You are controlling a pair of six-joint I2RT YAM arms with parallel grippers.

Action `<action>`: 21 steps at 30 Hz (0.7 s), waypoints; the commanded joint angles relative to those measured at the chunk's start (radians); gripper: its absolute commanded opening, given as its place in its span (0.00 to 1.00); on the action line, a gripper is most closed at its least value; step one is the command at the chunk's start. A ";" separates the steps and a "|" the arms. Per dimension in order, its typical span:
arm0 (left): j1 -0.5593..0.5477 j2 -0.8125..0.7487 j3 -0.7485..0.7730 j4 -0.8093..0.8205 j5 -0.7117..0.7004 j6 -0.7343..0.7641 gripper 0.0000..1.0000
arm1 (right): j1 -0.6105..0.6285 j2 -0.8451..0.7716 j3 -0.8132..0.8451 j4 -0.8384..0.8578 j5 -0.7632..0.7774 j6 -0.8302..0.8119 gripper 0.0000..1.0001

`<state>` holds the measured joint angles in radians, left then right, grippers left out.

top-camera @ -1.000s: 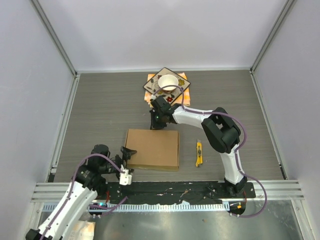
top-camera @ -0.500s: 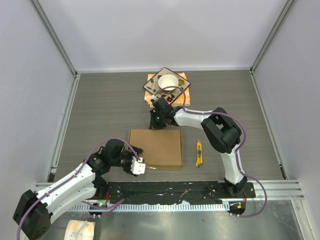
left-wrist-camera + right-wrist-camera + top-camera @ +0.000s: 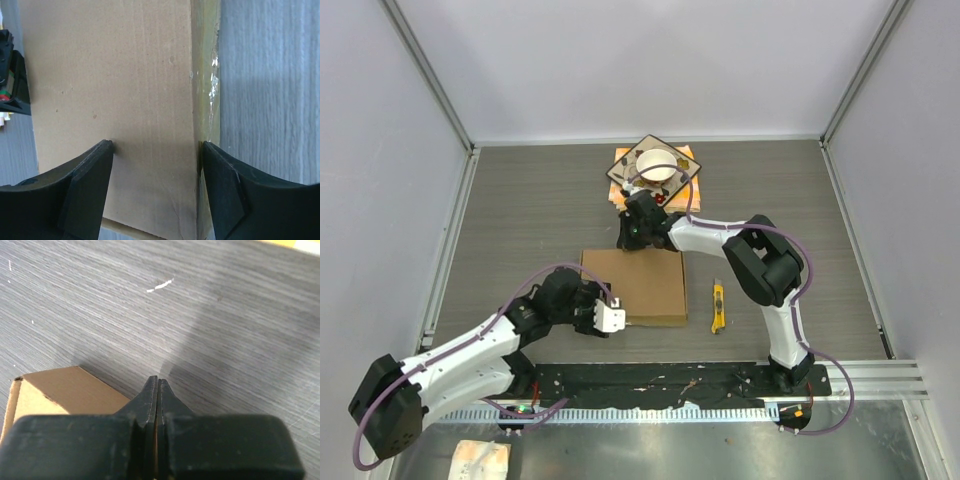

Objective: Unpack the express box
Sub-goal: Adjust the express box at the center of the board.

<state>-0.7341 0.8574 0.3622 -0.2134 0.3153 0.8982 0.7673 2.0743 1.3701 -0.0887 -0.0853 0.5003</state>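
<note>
The express box, flat plain brown cardboard, lies mid-table. My left gripper is at its near-left corner. In the left wrist view the box fills the space between the jaws of the left gripper. One finger is over the top face, and the other is beside the taped near side. The jaws stand apart with the box pinched between them. My right gripper is shut and empty, with its tip at the box's far edge. In the right wrist view the right gripper has a box corner just to its left.
A yellow utility knife lies right of the box. A patterned square plate with a white bowl sits just beyond the right gripper. Walls and metal rails enclose the table. A crumpled cloth lies below the near rail.
My left arm swung in from the near left to the box's near-left corner and its jaws narrowed. The box shifted slightly right and away. The right gripper barely moved.
</note>
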 commanded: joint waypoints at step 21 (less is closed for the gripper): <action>-0.019 -0.066 0.405 0.215 -0.464 -0.146 0.00 | 0.153 -0.075 -0.031 -0.378 -0.151 -0.098 0.01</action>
<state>-0.7486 0.8059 0.7742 0.1017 -0.1513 0.8211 0.9493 2.0014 1.3094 -0.3523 -0.2836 0.4412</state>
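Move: The express box's middle lies about 6 cm ahead of the left hand and 8 cm to its right, some 4 cm lower; that hand's open fingers straddle the box's near edge by its left end. From the right hand, closed at the box's far edge, the box's middle is roughly 10 cm back and 3 cm right. The plate with the bowl stands about 19 cm ahead of the right hand and 8 cm right; the yellow knife lies 15 cm back, 24 cm right. The box's near edge comes free of the left fingers as that hand lifts nearly 30 cm, swings about 10 cm forward, tips up and shuts. At the box's far edge the closed right hand first rises some 3 cm, then sweeps back about 16 cm while sinking again, turning counter-clockwise some 20 degrees, and ends low beside the box's left side. ##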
